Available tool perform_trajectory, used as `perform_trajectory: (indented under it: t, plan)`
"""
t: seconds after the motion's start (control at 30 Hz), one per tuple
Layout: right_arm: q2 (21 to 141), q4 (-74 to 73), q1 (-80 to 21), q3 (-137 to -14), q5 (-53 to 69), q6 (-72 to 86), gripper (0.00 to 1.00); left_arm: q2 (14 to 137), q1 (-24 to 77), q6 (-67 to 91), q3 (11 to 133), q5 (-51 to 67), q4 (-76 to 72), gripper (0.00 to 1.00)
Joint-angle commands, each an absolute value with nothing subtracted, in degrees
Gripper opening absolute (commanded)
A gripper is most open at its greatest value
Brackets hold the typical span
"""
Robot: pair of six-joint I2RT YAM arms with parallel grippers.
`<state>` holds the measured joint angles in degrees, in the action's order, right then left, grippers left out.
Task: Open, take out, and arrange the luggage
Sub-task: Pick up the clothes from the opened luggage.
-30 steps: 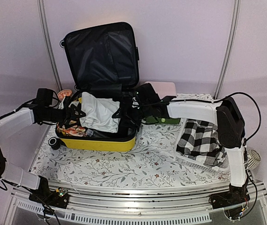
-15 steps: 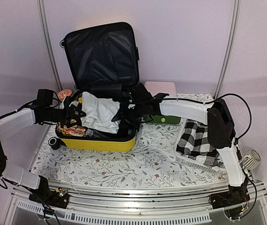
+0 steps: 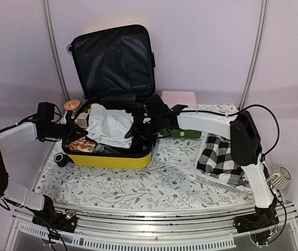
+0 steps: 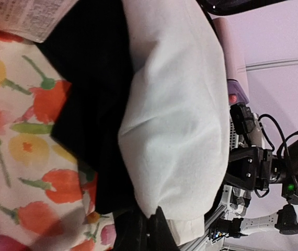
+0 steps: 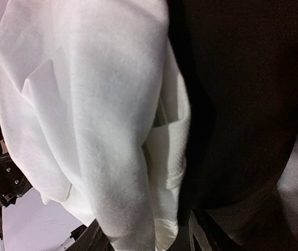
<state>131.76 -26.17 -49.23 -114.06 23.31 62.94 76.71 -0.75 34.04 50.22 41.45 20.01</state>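
The luggage (image 3: 107,159), a yellow hard-shell case, lies open on the table with its black-lined lid (image 3: 115,60) standing upright. A white garment (image 3: 110,125) lies on top of its contents. My left gripper (image 3: 80,129) is at the garment's left edge. In the left wrist view it (image 4: 151,230) is shut, pinching a corner of the white garment (image 4: 175,115) above black cloth (image 4: 91,78) and flowered fabric (image 4: 29,146). My right gripper (image 3: 138,128) is at the garment's right edge, and its (image 5: 146,238) fingers are half open around a thick fold of the white garment (image 5: 86,104).
A white mesh basket (image 3: 217,183) at the right holds a black-and-white checked cloth (image 3: 225,157). A pink-and-green box (image 3: 180,99) stands behind my right arm. A round object (image 3: 71,104) sits left of the case. A flowered cloth (image 3: 154,183) covers the table.
My left gripper has shut on the garment's corner and drawn back slightly to the left. My right arm has moved down at the garment's right edge, and its jaws have narrowed on the cloth.
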Motion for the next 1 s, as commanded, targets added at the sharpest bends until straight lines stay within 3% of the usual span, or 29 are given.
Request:
perform_trajectory:
  t: [0.0, 0.5, 0.63, 0.67, 0.8, 0.97]
  plan:
    - [133.0, -26.6, -49.6, -115.4, 25.2, 62.0, 0.52, 74.3, -4.6, 31.3, 48.5, 41.0, 22.3, 0.0]
    - [132.2, -7.6, -51.3, -106.6, 35.8, 69.0, 0.45, 74.0, -5.4, 31.6, 46.4, 43.9, 21.3, 0.0]
    - [132.9, -11.4, -51.4, -108.4, 32.7, 67.7, 0.46, 73.9, -5.4, 31.6, 46.6, 44.3, 21.3, 0.0]
    - [133.0, -13.0, -51.4, -109.2, 31.6, 66.8, 0.43, 73.8, -5.3, 31.7, 46.7, 44.4, 21.3, 0.0]
    - [132.8, -12.7, -51.2, -109.1, 32.3, 66.0, 0.08, 73.7, -5.4, 31.8, 47.0, 44.5, 21.3, 0.0]
    - [129.5, -11.3, -50.9, -108.1, 31.2, 66.6, 0.02, 72.9, -5.4, 32.3, 47.7, 45.3, 21.6, 0.0]
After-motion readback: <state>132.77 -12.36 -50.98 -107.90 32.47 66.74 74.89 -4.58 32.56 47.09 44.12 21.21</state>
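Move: The white cloth lies between my hands. Its middle is about 9 cm left of my half-open right hand and 2 cm ahead, some 2 cm above the fingertips; the floral cloth is about 20 cm left and 5 cm back, a little lower. From my left hand, already pinching the white cloth's left edge, its middle is about 10 cm to the right and 2 cm ahead; the small white box stands roughly 5 cm ahead and 1 cm left, slightly lower. I bring my right hand about 3 cm back and 3 cm left along the white cloth's right side towards its near corner, fingertips swinging back and up some 10 degrees, then shut the fingers to pinch the cloth there. My left hand keeps its pinch and tugs about 2 cm left, easing slightly back and down. ##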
